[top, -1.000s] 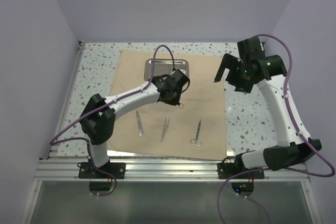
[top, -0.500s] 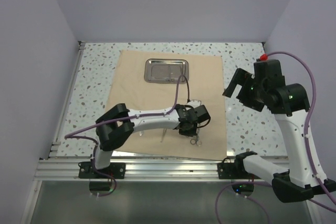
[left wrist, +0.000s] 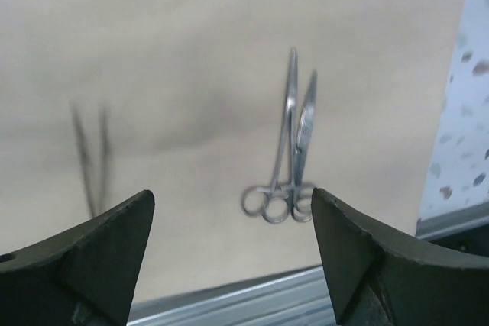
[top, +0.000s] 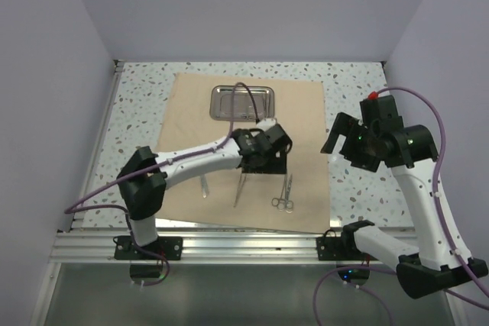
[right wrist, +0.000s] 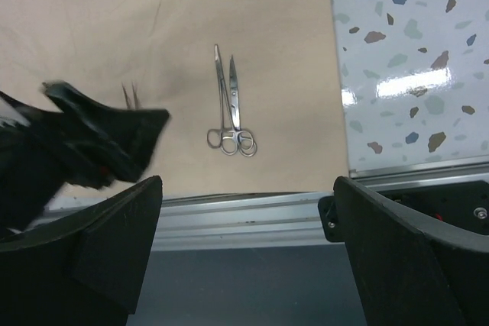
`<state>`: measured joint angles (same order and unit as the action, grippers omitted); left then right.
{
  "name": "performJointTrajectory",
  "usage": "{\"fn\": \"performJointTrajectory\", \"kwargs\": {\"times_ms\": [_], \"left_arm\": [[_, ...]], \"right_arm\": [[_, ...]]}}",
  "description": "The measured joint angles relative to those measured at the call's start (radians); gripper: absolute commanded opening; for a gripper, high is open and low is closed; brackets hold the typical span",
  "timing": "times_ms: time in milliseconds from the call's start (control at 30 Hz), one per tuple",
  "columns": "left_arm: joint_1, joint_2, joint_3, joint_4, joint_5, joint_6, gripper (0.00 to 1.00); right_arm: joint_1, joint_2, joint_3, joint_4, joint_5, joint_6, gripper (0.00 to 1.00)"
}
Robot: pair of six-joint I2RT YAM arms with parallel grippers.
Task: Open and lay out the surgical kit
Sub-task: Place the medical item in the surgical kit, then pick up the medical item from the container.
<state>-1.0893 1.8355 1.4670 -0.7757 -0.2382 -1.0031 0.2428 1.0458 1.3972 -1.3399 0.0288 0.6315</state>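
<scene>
The surgical kit lies open. Its tan cloth is spread flat, with the steel tray at its far edge. A scalpel, tweezers and two ring-handled scissors lie in a row near the front edge. My left gripper hangs open just above and behind the two scissors, holding nothing. The tweezers look blurred at the left of the left wrist view. My right gripper is open and raised beside the cloth's right edge. From there it looks down on the scissors.
Speckled tabletop shows to the right and left of the cloth. A metal rail runs along the near edge with both arm bases on it. Side walls close in the table.
My left gripper carried a pair of scissors from near the tray to the front right of the cloth, set it beside the other pair, opened and drew back. The right arm shifted slightly.
</scene>
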Motion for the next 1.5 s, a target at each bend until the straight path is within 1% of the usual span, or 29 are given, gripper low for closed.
{"fn": "performJointTrajectory", "kwargs": {"times_ms": [67,133,233,300,367,400,467,533,667,1000,1133,1400,1500], "left_arm": [[0.108,-0.031,0.024,0.004,-0.010,0.057,0.83],[0.230,-0.026,0.076,0.020,-0.029,0.133,0.79],[0.382,0.055,0.198,0.031,-0.048,0.248,0.76],[0.444,0.145,0.296,0.043,-0.050,0.319,0.73],[0.482,0.247,0.392,0.051,-0.046,0.378,0.71],[0.494,0.298,0.436,0.056,-0.042,0.402,0.68],[0.515,0.393,0.513,0.055,-0.024,0.442,0.65],[0.529,0.461,0.558,0.055,-0.003,0.468,0.63],[0.543,0.528,0.585,0.056,0.032,0.492,0.59],[0.545,0.542,0.622,0.078,0.090,0.501,0.55],[0.546,0.552,0.647,0.080,0.096,0.500,0.54],[0.542,0.579,0.650,0.079,0.105,0.498,0.48],[0.538,0.581,0.650,0.079,0.105,0.498,0.49]], "right_arm": [[0.000,0.003,-0.001,0.003,-0.002,0.001,0.98],[0.000,0.008,0.000,0.005,-0.002,0.002,0.99],[0.000,0.033,0.004,0.007,0.000,0.006,0.98],[0.000,0.057,0.013,0.008,0.006,0.013,0.98],[0.000,0.076,0.016,0.010,0.008,0.021,0.98],[0.000,0.082,0.017,0.010,0.008,0.025,0.98],[0.000,0.092,0.017,0.009,0.012,0.031,0.98],[0.000,0.101,0.020,0.008,0.020,0.035,0.99],[0.000,0.126,0.026,0.009,0.037,0.041,0.98],[0.000,0.164,0.026,0.010,0.063,0.038,0.98],[0.000,0.172,0.026,0.010,0.068,0.029,0.98],[0.000,0.179,0.026,0.010,0.086,0.003,0.98],[-0.001,0.179,0.026,0.010,0.086,-0.007,0.98]]}}
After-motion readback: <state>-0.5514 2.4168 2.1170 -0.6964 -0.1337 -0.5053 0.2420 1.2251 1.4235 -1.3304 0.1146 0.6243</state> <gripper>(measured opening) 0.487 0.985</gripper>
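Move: In the metal tray, the scissors that are still to come out lie about 34 cm ahead of the left hand, 8 cm to its left and 6 cm below it. At that same depth, the tray's middle is some 34 cm ahead and 10 cm left, and the slim instruments at its right end 33 cm ahead and 2 cm left. On the cloth, the tweezers lie level with the hand, 10 cm left. From the right hand, the tray scissors lie roughly 34 cm ahead, 24 cm left and 22 cm below. Leaving the instruments already laid out, the left hand sweeps some 29 cm forward and 7 cm left towards the scissors in the tray, first arching up about 5 cm, then sinking 10 cm until its fingers point down around the finger rings. The fingers narrow from nearly wide to half open; contact can't be made out. The idle right hand eases about 3 cm forward and down. ##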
